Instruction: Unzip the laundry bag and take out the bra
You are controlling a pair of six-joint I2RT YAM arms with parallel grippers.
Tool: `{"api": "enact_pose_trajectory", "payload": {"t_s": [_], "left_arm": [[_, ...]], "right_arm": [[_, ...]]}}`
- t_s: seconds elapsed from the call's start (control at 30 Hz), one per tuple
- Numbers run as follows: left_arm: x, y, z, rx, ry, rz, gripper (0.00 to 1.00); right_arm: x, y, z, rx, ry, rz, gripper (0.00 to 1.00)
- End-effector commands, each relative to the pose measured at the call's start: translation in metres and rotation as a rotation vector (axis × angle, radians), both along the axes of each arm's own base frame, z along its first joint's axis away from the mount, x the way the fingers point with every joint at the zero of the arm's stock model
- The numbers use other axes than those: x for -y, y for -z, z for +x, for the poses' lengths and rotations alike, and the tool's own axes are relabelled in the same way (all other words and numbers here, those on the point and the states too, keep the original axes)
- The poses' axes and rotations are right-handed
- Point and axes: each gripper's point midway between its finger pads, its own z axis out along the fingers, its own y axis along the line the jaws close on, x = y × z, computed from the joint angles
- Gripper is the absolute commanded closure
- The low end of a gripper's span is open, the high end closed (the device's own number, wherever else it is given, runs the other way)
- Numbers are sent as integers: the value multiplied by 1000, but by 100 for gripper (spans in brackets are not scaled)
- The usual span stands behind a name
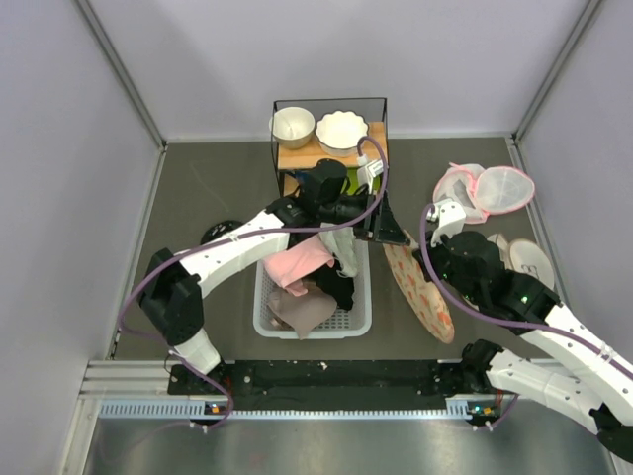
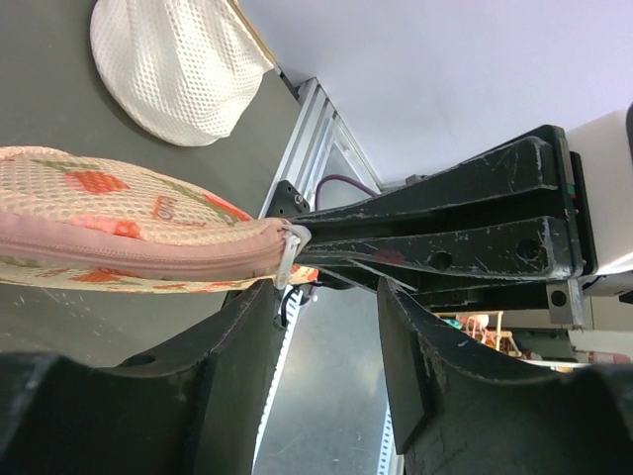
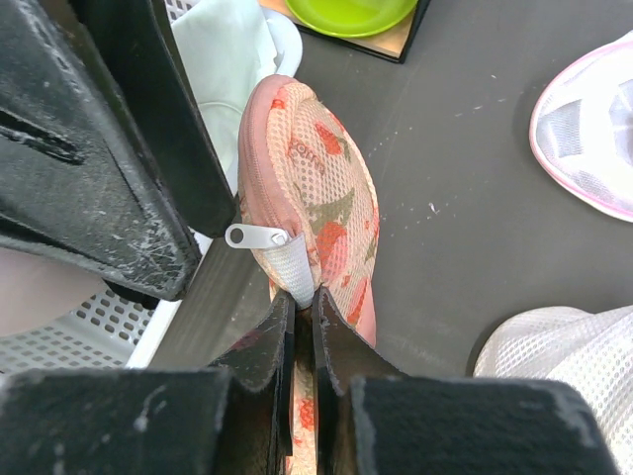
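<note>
The floral laundry bag (image 1: 423, 292) stands on its edge on the dark table, right of the basket. My right gripper (image 1: 425, 259) is shut on its rim by the white tab at the zipper end (image 3: 302, 297). The metal zipper pull (image 3: 252, 236) sticks out sideways, and the zipper looks closed. My left gripper (image 1: 394, 234) is open, with the pull (image 2: 287, 255) at the tip of one finger (image 2: 247, 327) but not between the jaws. The bag also shows in the left wrist view (image 2: 119, 242). The bra is hidden.
A white basket (image 1: 265, 307) left of the bag holds pink cloth (image 1: 297, 262), black cloth (image 1: 341, 282) and other cloths. A wire shelf with two white bowls (image 1: 340, 129) stands behind it. White mesh domes with pink rims (image 1: 485, 190) and pale pads (image 1: 529, 259) lie at the right.
</note>
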Motion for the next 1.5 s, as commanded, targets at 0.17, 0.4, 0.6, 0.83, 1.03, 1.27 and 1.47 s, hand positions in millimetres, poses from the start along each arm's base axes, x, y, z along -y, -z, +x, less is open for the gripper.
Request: {"api": "enact_pose_trajectory", "payload": {"t_s": [0.17, 0.4, 0.6, 0.83, 1.03, 1.27, 1.47], "left_arm": [[12, -12, 8, 48, -7, -37, 50], [15, -14, 8, 38, 1, -48, 58], [18, -12, 1, 42, 29, -48, 65], [21, -10, 1, 50, 22, -35, 84], [16, -10, 10, 65, -9, -7, 100], [-17, -15, 40, 58, -91, -20, 100], [-39, -13, 72, 61, -159, -34, 100]], "right_arm": [[0, -14, 2, 22, 10, 35, 100], [0, -14, 3, 21, 14, 35, 100], [0, -12, 3, 18, 16, 26, 100], [0, -11, 4, 14, 18, 25, 100], [1, -10, 2, 15, 12, 29, 100], [4, -20, -18, 58, -66, 91, 100], [17, -38, -46, 95, -110, 190, 100]]}}
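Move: The zip pull sticks out just past the left fingertips, level with them fore and aft, about 2 cm right and 2 cm lower. From the right hand, which already pinches the zip's white end, the pull is roughly 2 cm ahead, 2 cm left and 2 cm up. From the left hand the laundry bag's middle hangs about 10 cm back, 5 cm right and 8 cm down, and the pale green cloth lies level, some 12 cm left and 16 cm below. The left hand, fingers pointing right and half open, eases about 1.5 cm down and slightly right, then shuts its fingertips on the zip pull beside the right gripper. Keeping that pinch, it draws the pull forward and left about 5 cm, faster and faster, along the zip and away from the white end, while the right hand keeps its grip there and pulls some 3 cm the other way, back and slightly up and right. ##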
